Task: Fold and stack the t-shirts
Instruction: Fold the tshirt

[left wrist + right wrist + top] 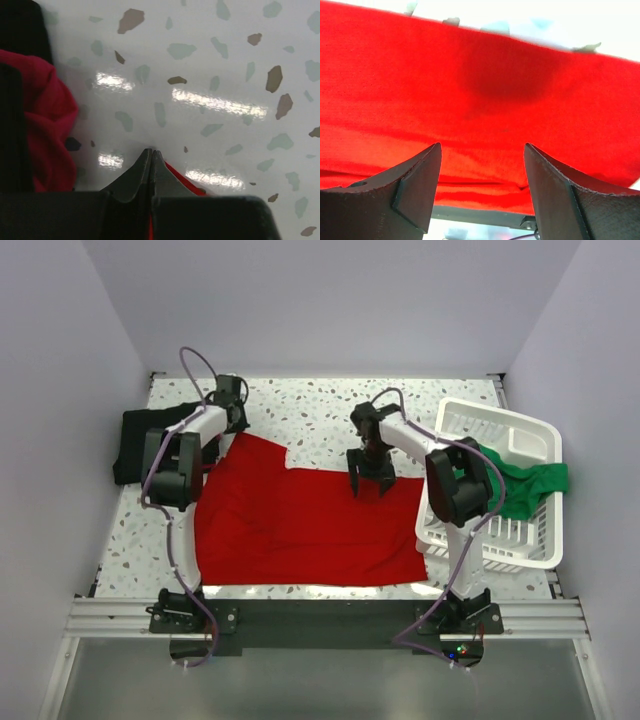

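Note:
A bright red t-shirt (300, 520) lies spread across the middle of the table. My left gripper (236, 424) sits at its far left corner. In the left wrist view the fingertips (151, 151) are pressed together on the table with a thin strip of red cloth (186, 183) pinched between them. More red cloth bunches at the left (50, 125). My right gripper (371, 480) hovers open over the shirt's far edge, and red cloth (480, 85) fills the view between its spread fingers (420, 175). A black t-shirt (135, 440) lies far left. A green t-shirt (525, 485) hangs from the basket.
The white slatted basket (495, 545) stands at the right edge of the table, beside the right arm. Speckled tabletop (310, 415) shows behind the red shirt. Walls close in the table on the left, back and right.

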Robot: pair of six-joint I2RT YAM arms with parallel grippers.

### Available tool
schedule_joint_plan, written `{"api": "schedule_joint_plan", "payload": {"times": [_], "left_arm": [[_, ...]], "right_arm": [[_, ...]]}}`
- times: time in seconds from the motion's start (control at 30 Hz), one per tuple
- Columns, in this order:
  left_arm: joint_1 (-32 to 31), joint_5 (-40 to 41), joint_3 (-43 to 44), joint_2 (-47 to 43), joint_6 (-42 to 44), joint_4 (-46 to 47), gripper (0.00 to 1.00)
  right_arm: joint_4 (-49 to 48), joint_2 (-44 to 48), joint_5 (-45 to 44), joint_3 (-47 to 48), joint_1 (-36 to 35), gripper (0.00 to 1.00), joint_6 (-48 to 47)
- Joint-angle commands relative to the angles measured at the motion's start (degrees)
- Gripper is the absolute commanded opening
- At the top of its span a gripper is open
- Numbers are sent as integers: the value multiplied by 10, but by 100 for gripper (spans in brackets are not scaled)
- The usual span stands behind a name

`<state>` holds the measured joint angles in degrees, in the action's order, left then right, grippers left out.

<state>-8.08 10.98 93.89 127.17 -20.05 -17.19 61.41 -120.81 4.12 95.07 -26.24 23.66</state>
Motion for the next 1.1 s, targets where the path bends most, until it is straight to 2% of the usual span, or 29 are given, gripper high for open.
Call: {"api": "schedule_joint_plan", "payload": {"times": [0.0, 0.5, 0.7, 0.77, 0.93, 1.07], "left_arm": [[25, 13, -4, -40, 18, 5, 0], [59, 25, -2, -60, 43, 1, 0], [59, 13, 5, -61, 41, 1, 0], [59, 6, 8, -61, 40, 1, 0], [59, -25, 9, -62, 38, 6, 0], [57, -31, 11, -64, 35, 5, 0]], "right_arm": [[-7, -27, 5, 29, -3, 70, -8], [13, -148, 26, 153, -29, 70, -29], [29, -123, -8, 183, -25, 71, -32], [41, -110, -31, 197, -15, 71, -28], [29, -71, -60, 174, 63, 70, -8], [37, -86, -96, 185, 104, 68, -12]]}}
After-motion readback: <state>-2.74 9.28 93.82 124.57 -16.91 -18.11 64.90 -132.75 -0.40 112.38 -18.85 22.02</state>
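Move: The left hand, low over the table, already pinches the tip of the red t-shirt's far left sleeve; the black stack lies some 21 cm to its left and 3 cm nearer, the t-shirt's middle about 25 cm back and 17 cm right. The right hand hangs open roughly 3 cm above the t-shirt: the far edge is 5 cm ahead, the far right corner about 14 cm right and 4 cm ahead, and the shirt's middle 8 cm back and 16 cm left. Leftward, towards the black stack, the left hand drags the pinched sleeve tip about 5 cm, rising some 2 cm on the way. The open right hand drops about 2 cm onto the cloth, slides forward and left with it by 3–4 cm, then rises slightly and swings quickly forward and right towards the far right corner, fingers staying open. ##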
